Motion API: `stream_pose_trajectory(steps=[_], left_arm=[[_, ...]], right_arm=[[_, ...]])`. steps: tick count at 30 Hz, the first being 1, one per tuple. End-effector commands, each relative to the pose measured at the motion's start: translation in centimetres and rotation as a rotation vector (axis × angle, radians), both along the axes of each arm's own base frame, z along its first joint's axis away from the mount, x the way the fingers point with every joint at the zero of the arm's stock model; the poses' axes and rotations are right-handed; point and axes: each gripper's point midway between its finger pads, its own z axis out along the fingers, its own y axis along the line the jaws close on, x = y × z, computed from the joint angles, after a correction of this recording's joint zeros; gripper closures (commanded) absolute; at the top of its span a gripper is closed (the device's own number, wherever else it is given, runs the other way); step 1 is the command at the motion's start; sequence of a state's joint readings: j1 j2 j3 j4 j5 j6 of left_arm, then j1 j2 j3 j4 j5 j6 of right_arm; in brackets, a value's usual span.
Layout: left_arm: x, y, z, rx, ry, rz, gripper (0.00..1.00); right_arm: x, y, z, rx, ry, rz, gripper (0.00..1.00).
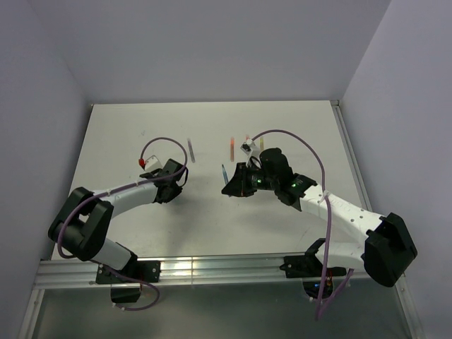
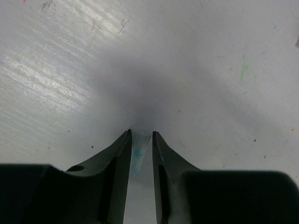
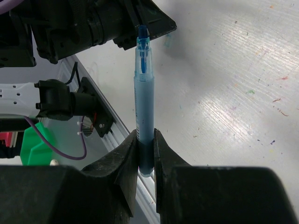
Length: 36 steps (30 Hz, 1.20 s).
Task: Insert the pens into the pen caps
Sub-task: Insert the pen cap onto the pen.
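Observation:
In the right wrist view my right gripper [image 3: 145, 140] is shut on the rear end of a blue pen [image 3: 143, 93], whose bare tip points away towards the left arm's black body. From above, this pen [image 1: 224, 172] sticks up beside the right gripper [image 1: 230, 185] at mid-table. My left gripper [image 2: 140, 135] is closing on a pale blue, see-through pen cap [image 2: 138, 151] just above the table; from above the gripper [image 1: 175, 182] hides it. A grey-purple pen [image 1: 191, 150] and a pink-red pen [image 1: 232, 148] lie further back.
A yellow stick [image 1: 261, 145] lies behind the right wrist. The white table [image 1: 212, 219] carries ink marks. An aluminium rail [image 1: 212, 267] runs along its near edge, and grey walls close in the back and both sides.

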State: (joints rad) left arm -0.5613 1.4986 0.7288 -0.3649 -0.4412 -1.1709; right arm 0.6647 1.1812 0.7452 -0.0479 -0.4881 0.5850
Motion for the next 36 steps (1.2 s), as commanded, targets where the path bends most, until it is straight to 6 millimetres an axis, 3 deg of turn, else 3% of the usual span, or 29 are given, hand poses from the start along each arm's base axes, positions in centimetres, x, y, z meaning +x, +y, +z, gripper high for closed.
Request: stream_pose_trajectory(steps=[1, 11, 14, 15, 19, 22, 24, 25, 26, 27, 28, 30, 31, 36], left_arm=[[-4.7, 1.1, -3.7, 0.036, 0.219, -0.034, 0.7], [-4.8, 1.3, -3.6, 0.074, 0.246, -0.063, 0.72], [-4.8, 1.1, -3.8, 0.076, 0.259, -0.081, 0.81], [-4.6, 0.6, -3.9, 0.058, 0.258, -0.093, 0.96], [-3.2, -1.6, -2.5, -0.038, 0.196, -0.153, 1.0], [-0.9, -4.7, 1.6, -0.181, 0.045, -0.233, 1.0], [0.8, -6.4, 6.0, -0.281, -0.102, -0.289, 1.0], [2.0, -7.9, 9.9, -0.365, -0.238, -0.356, 1.0], [2.5, -8.6, 12.0, -0.405, -0.308, -0.399, 1.0], [3.0, -8.7, 13.8, -0.43, -0.374, -0.42, 1.0], [3.6, -9.0, 17.7, -0.476, -0.509, -0.459, 1.0], [3.5, -9.0, 20.6, -0.51, -0.601, -0.502, 1.0], [3.4, -8.6, 23.3, -0.518, -0.697, -0.528, 1.0], [1.7, -7.9, 29.3, -0.55, -0.901, -0.648, 1.0]], right_arm=[[0.0, -0.1, 1.5, 0.03, -0.055, 0.005, 1.0], [-0.2, -0.1, 1.2, 0.036, -0.047, 0.012, 1.0], [-0.2, -0.1, 1.0, 0.036, -0.044, 0.015, 1.0], [-0.2, 0.0, 1.1, 0.038, -0.046, 0.016, 1.0], [-0.2, 0.2, 0.9, 0.038, -0.035, 0.025, 1.0], [-0.6, 0.7, 1.5, 0.068, -0.045, 0.067, 1.0], [-1.0, 1.3, 2.4, 0.112, -0.068, 0.111, 1.0], [-1.4, 1.7, 3.1, 0.149, -0.075, 0.152, 1.0], [-1.8, 2.0, 3.4, 0.167, -0.077, 0.173, 1.0], [-2.0, 2.3, 3.7, 0.179, -0.082, 0.19, 1.0], [-2.7, 2.8, 4.2, 0.197, -0.085, 0.218, 1.0], [-3.3, 3.4, 4.9, 0.219, -0.102, 0.243, 1.0], [-3.8, 3.9, 5.6, 0.243, -0.113, 0.253, 1.0], [-4.5, 5.1, 8.4, 0.303, -0.163, 0.26, 1.0]])
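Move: The pen cap lies flat on the table right between my open left fingertips, barely 1 cm below them. From there the blue pen, in my right hand, is about 25 cm to the right, 2 cm nearer and 20 cm up. The grey pen lies 25 cm ahead and 8 cm right; the orange pen some 26 cm ahead and 26 cm right. From my right hand, the cap is about 25 cm left, 7 cm farther out and 17 cm below. I shut my left fingers on the cap, then sweep it quickly some 25 cm up off the table and about 7 cm right, swinging the fingers up from steeply down to nearly level, pointing forward and right. My right hand keeps its pinch on the blue pen and, late on, eases back, up and left, about 4 cm each way, turning slightly counter-clockwise. ##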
